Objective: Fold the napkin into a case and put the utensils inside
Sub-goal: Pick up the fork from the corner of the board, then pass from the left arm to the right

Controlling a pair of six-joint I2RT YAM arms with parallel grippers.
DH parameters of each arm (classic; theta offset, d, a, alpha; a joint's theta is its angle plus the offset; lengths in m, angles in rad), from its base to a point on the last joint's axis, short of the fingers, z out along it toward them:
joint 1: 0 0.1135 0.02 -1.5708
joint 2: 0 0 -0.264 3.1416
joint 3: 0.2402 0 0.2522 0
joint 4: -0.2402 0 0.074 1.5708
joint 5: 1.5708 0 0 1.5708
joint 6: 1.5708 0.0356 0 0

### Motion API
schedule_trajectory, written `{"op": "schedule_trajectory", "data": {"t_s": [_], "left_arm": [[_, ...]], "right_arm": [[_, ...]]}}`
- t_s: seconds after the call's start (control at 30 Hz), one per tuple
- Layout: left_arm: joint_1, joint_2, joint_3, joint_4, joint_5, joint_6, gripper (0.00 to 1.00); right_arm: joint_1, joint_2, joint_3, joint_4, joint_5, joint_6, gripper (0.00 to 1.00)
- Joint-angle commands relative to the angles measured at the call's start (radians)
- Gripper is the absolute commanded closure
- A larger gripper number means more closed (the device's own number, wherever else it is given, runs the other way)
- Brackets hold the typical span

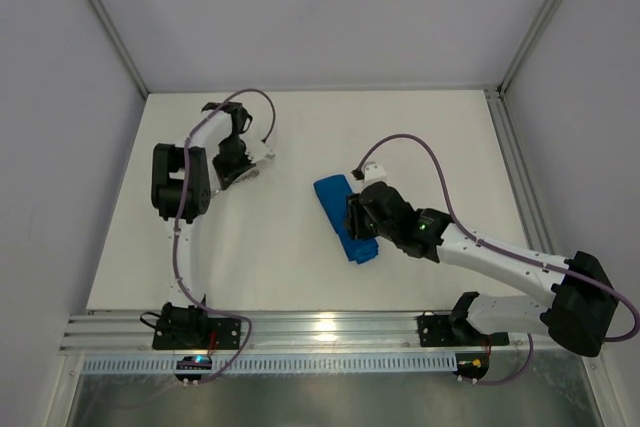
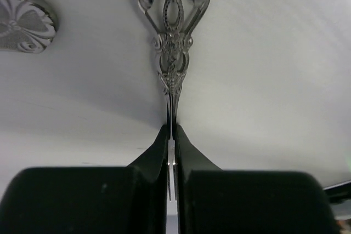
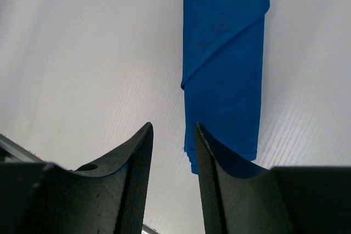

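Note:
The napkin lies folded as a narrow bright blue case point(image 1: 340, 212) in the middle of the table, and also shows in the right wrist view as a case point(image 3: 225, 69) with a diagonal fold across it. My right gripper point(image 3: 173, 130) hovers open over its near end with nothing between the fingers. At the far left, my left gripper point(image 2: 171, 130) is shut on the thin stem of a silver utensil point(image 2: 173, 36) with an ornate handle; whether it is the knife or the fork is hidden. The ornate end of a second utensil point(image 2: 24, 26) lies to its left.
A white table point(image 1: 300, 267) is bounded by grey walls and a metal rail point(image 1: 320, 332) along its near edge. The left arm point(image 1: 180, 182) is folded over the far left, and the right arm point(image 1: 500, 257) stretches in from the near right.

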Motion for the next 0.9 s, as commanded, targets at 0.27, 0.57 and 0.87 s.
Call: {"op": "schedule_trajectory", "data": {"t_s": [0.27, 0.57, 0.87], "left_arm": [[0.098, -0.357, -0.372, 0.475, 0.643, -0.872, 1.0], [0.087, -0.656, -0.705, 0.744, 0.659, -1.38, 1.0], [0.04, -0.806, -0.776, 0.792, 0.588, -1.435, 1.0]], "right_arm": [[-0.003, -0.03, -0.025, 0.085, 0.015, 0.053, 0.6], [0.0, 0.004, -0.034, 0.303, -0.073, 0.1, 0.59], [0.083, 0.399, 0.231, 0.53, -0.171, 0.131, 0.34]]}}
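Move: The left hand already pinches the fork at about its middle, down at table height. The half-open right gripper it is taken to waits some 33 cm to its right, 17 cm back and 12 cm higher. The knife lies about 14 cm ahead of the left hand and 2 cm left; the folded napkin is 33 cm right, 9 cm back. From the right hand the fork is about 17 cm ahead, 33 cm left and 12 cm below, the napkin 8 cm straight ahead. Rightward first, then steeply up and somewhat back, the left hand carries the fork about 13 cm right and 12 cm up towards the right gripper, keeping its pinch while the wrist turns well counter-clockwise and its fingers swing from straight down to slant forward-right. Late on, the right hand sweeps some 12 cm left towards the tines, opening wider and rolling slightly. ##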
